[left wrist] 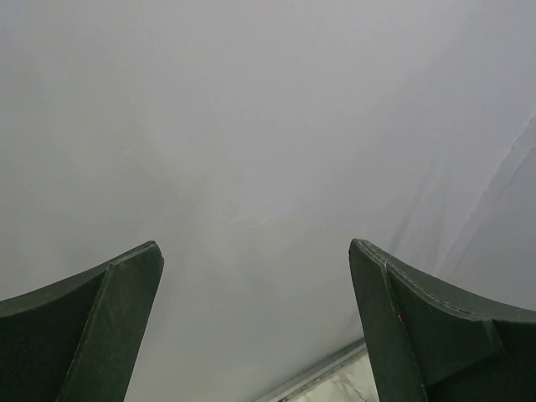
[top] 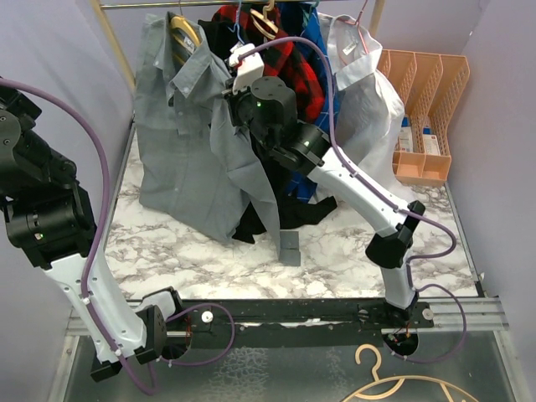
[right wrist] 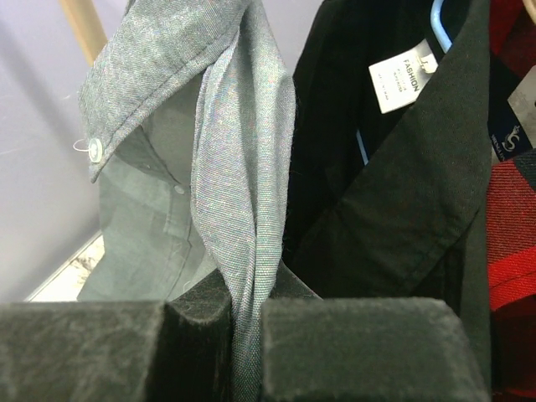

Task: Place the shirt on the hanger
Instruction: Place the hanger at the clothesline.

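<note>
The light-grey shirt (top: 188,142) hangs from the rack at the back left, its collar draped over the yellow hanger (top: 185,32), its hem on the marble table (top: 184,260). My right gripper (top: 228,107) is raised beside the shirt's front edge. In the right wrist view this gripper (right wrist: 247,293) is shut on a twisted fold of the shirt (right wrist: 239,167), with the buttoned collar above left. In the left wrist view my left gripper (left wrist: 255,251) stands open, facing a bare pale wall with nothing between its fingers. The left arm (top: 42,209) is raised at the left edge.
On the rack beside the shirt hang a black garment (top: 276,213), a red plaid shirt (top: 293,59) and a white shirt (top: 360,92). Orange file holders (top: 427,100) stand at the back right. A cuff of the light-grey shirt (top: 289,249) lies mid-table. A tan hanger (top: 394,387) lies below the near edge.
</note>
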Action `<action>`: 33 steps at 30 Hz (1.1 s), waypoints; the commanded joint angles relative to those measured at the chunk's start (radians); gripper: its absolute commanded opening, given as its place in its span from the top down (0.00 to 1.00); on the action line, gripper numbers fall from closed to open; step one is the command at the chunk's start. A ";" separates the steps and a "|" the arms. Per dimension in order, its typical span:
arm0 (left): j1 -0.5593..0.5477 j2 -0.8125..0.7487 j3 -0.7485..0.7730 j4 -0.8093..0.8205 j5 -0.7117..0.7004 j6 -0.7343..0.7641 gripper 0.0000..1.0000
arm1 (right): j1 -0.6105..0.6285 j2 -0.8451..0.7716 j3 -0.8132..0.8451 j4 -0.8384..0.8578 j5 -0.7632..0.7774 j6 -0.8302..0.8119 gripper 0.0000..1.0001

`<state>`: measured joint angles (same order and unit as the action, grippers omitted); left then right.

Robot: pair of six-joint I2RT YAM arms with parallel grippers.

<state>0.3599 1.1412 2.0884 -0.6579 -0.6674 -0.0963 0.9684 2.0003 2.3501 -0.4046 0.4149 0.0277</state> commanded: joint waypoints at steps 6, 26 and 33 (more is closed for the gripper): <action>-0.037 -0.037 -0.108 0.047 -0.022 0.043 0.04 | -0.002 0.091 0.112 0.031 0.058 -0.017 0.99; -0.072 -0.054 -0.238 0.079 -0.032 0.072 0.05 | -0.011 -0.089 -0.234 0.299 -0.024 -0.103 0.18; -0.072 -0.034 -0.244 0.072 -0.001 0.063 0.03 | 0.004 -0.422 -0.598 0.351 0.127 0.079 0.14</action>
<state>0.2920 1.1004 1.8492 -0.6094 -0.6754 -0.0349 0.9600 1.8095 1.9030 -0.1551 0.4416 -0.0063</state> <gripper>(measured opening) 0.948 0.857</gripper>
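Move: From the right hand, which holds the grey shirt near its shoulder, the clothesline where the hanger's hook sits is about 12 cm ahead, 13 cm to the left and some 12 cm up. The black shirt hangs about 10 cm straight ahead, its middle roughly 10 cm lower; the red plaid shirt is about 14 cm ahead, 12 cm right and 5 cm below. That clothesline spot is roughly 30 cm ahead of the empty left hand, 27 cm right and slightly lower. Still pinching the grey shirt by the shoulder, the right hand eases down about 3 cm while going slightly forward and left to let the hanger settle on the clothesline. Its fingers then open wide and let go; it sinks a little more and draws back and right about 5 cm. The open, empty left hand sinks some 6 cm and moves 4 cm forward, tipping down about 10 degrees. ##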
